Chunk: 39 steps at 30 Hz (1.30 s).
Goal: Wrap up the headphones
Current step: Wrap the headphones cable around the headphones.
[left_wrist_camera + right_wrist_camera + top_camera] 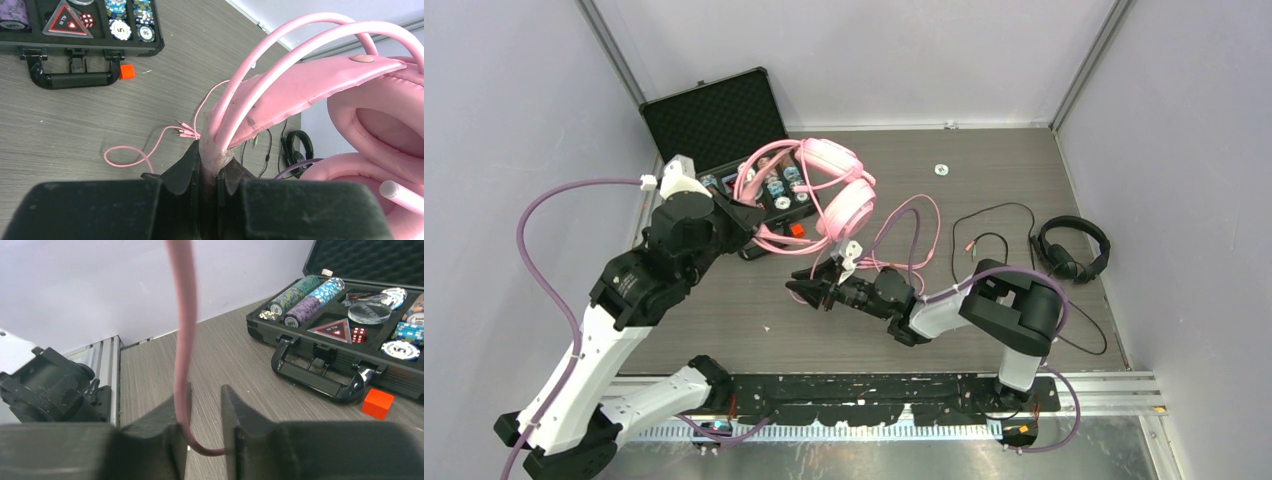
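The pink headphones (839,185) hang above the table's middle, and my left gripper (749,215) is shut on the middle of their headband (320,80); in the left wrist view the band is pinched between the fingers of the left gripper (216,165). Their pink cable (909,225) trails in loops to the right over the table. My right gripper (809,290) is below the headset with its jaws apart. The pink cable (182,340) runs loosely through the gap of the right gripper (206,390), resting against one finger. The black headphones (1074,248) lie at the right with their thin black cable.
An open black case (714,115) of poker chips stands at the back left, its handle (325,375) facing the table's middle. An orange cube (796,230) lies beside the handle. A small white disc (941,169) lies near the back wall.
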Tool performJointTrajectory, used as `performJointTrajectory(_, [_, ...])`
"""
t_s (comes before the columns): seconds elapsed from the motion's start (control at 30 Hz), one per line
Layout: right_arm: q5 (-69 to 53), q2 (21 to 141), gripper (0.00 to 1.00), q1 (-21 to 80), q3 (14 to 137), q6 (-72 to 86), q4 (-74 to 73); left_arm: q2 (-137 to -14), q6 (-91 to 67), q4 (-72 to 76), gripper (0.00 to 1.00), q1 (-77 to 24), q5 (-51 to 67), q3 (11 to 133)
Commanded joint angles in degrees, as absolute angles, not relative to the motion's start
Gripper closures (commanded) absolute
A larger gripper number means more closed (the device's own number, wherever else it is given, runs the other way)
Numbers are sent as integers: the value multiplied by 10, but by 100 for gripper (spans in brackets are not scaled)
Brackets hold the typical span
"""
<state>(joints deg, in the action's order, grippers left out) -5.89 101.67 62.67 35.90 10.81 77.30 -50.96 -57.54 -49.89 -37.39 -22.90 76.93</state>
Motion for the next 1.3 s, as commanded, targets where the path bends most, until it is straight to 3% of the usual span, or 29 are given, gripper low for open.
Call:
performJointTrajectory(0.0, [-88,1027,78,628,376,115,824,-491,-609,-412,100,-372,-224,803])
performJointTrajectory(0.1, [-91,1021,98,628,359,125,825,-490,-603,-399,100,-373,-227,802])
performJointTrajectory(0.13, [-91,1016,99,628,348,128,824,-492,-595,-396,100,-372,-231,805])
performJointTrajectory(0.6, [-65,956,100,628,248,160,824,-530,-564,-367,100,-372,-245,843])
performJointTrajectory(0.87, [40,917,100,593,220,162,824,-516,-525,-403,100,-372,-109,849])
performJointTrajectory(1.27, [10,800,96,480,187,207,824,-522,-394,-468,100,-372,147,854])
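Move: Between the right hand's half-open fingers runs the pink cable, hanging from the headphones. The headphones' ear cups, to which it is carried, lie about 10 cm ahead, 8 cm right and 20 cm above; the orange block is 17 cm straight ahead and 15 cm below, the cable bundle 10 cm ahead, 20 cm right and 17 cm below. From the left hand, still pinching the headband, the gripped stretch of cable is 4 cm back, 5 cm right and 18 cm below, the ear cups 6 cm ahead, 13 cm right and roughly level. Pinching the cable, the right fingers close, draw it some 3 cm each back, right and down, then sweep about 8 cm right and 8 cm forward while rising 7 cm, in under the ear cups, turning clockwise. Meanwhile the left hand keeps the headband, lifts it slightly and forward, then swings right and back with a clockwise wrist turn of some 25 degrees, bringing the cups over the right gripper. ##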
